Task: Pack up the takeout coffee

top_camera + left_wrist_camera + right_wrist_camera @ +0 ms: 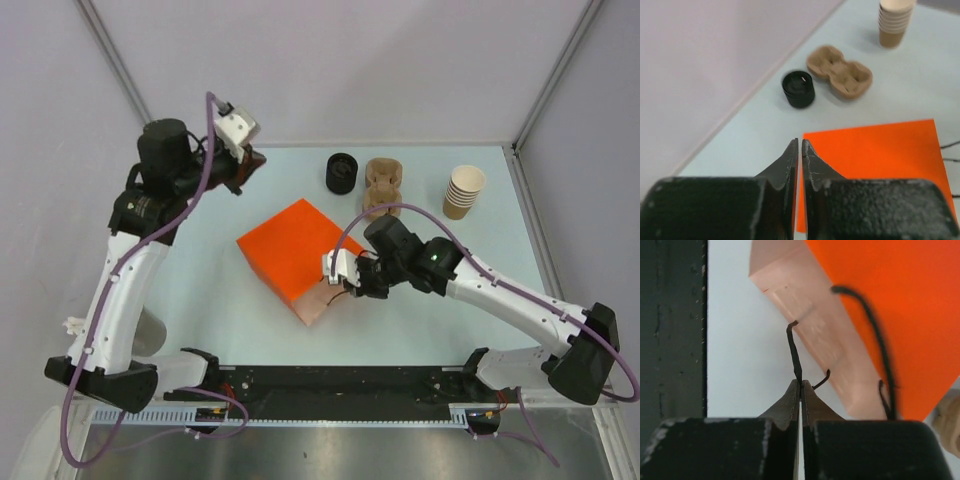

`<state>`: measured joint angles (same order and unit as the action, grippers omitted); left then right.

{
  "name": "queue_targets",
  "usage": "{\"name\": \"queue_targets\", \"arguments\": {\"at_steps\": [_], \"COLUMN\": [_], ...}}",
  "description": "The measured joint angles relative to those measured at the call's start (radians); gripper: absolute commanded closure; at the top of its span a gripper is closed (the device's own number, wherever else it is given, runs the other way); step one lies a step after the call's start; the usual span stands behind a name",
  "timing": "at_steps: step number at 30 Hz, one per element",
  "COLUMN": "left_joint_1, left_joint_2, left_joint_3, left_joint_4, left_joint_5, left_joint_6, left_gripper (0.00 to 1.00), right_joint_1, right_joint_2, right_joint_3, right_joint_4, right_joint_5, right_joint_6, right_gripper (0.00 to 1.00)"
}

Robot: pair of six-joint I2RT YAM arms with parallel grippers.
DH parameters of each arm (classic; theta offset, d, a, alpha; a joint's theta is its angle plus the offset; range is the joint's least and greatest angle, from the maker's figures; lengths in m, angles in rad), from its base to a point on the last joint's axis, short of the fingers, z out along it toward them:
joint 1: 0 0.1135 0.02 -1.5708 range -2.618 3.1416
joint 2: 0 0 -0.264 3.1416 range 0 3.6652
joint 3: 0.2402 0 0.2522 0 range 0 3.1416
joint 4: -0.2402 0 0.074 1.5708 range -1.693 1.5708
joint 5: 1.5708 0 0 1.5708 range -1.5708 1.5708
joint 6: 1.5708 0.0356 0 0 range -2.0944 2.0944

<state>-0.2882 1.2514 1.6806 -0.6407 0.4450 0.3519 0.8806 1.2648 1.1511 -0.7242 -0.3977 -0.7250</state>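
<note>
An orange paper bag [293,246] lies flat mid-table, its pale open end toward the near edge. My right gripper [346,288] sits at that open end, shut on the bag's black cord handle [794,347]; in the right wrist view the fingertips [800,383] pinch the cord beside the pale gusset. My left gripper [250,160] is shut and empty, raised at the back left; in the left wrist view [800,142] it hovers over the bag's far corner [875,160]. No single lidded cup shows. A stack of black lids [341,173] stands at the back.
A moulded brown cup carrier [383,185] lies right of the lids, also in the left wrist view [840,76]. A stack of tan cups [463,191] stands at the back right. A black rail [330,385] runs along the near edge.
</note>
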Motion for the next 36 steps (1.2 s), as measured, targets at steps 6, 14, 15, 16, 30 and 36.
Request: {"name": "queue_targets", "arguments": {"at_steps": [6,14,15,16,30,36], "left_joint_1": [-0.070,-0.087,-0.090,-0.092,-0.193,-0.254], "left_joint_2": [-0.042,-0.082,-0.089,-0.094,-0.080,-0.075], "left_joint_3": [-0.239,-0.294,-0.294,-0.293,-0.318,-0.399], "left_joint_4": [-0.031,-0.082,-0.089,-0.100,-0.141,-0.136], "left_joint_5": [0.005,0.080,0.105,0.134,0.423,0.409], "left_joint_6": [0.072,0.108,0.111,0.111,0.075,0.077], "left_gripper": [0.87,0.76,0.72,0.71,0.51,0.40], "right_joint_1": [0.065,0.067,0.067,0.067,0.050,0.038], "right_joint_2": [0.015,0.009,0.008,0.006,-0.033,-0.033], "right_joint_3": [-0.085,-0.102,-0.102,-0.102,-0.102,-0.102], "right_joint_4": [-0.015,0.031,0.035,0.039,0.071,0.082], "right_joint_5": [0.000,0.027,0.031,0.035,0.076,0.079], "right_joint_6": [0.000,0.018,0.018,0.018,0.040,0.044], "right_gripper": [1.00,1.00,1.00,1.00,1.00,1.00]}}
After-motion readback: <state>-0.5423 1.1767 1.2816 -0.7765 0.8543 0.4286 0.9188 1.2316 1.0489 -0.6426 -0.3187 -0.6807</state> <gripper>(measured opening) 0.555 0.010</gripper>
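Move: The orange bag lies on its side almost straight below my left hand: its middle is some 36 cm down, 2 cm ahead and 6 cm right. Its open mouth is about 9 cm back, 11 cm right and 38 cm below. The black lid stack stands some 36 cm ahead and 15 cm right. My right hand already holds a black handle; from there the mouth is about 6 cm ahead, 6 cm left and 14 cm lower. I first drop my left hand nearly straight down some 11 cm, then sweep it back and to the right over the lying bag towards its mouth, swinging the wrist clockwise and tipping it down while the fingers open to about half, and sink a little more at the end. My right hand keeps its pinch on the handle, dipping down and back about 4 cm, then easing partly up and forward again. ##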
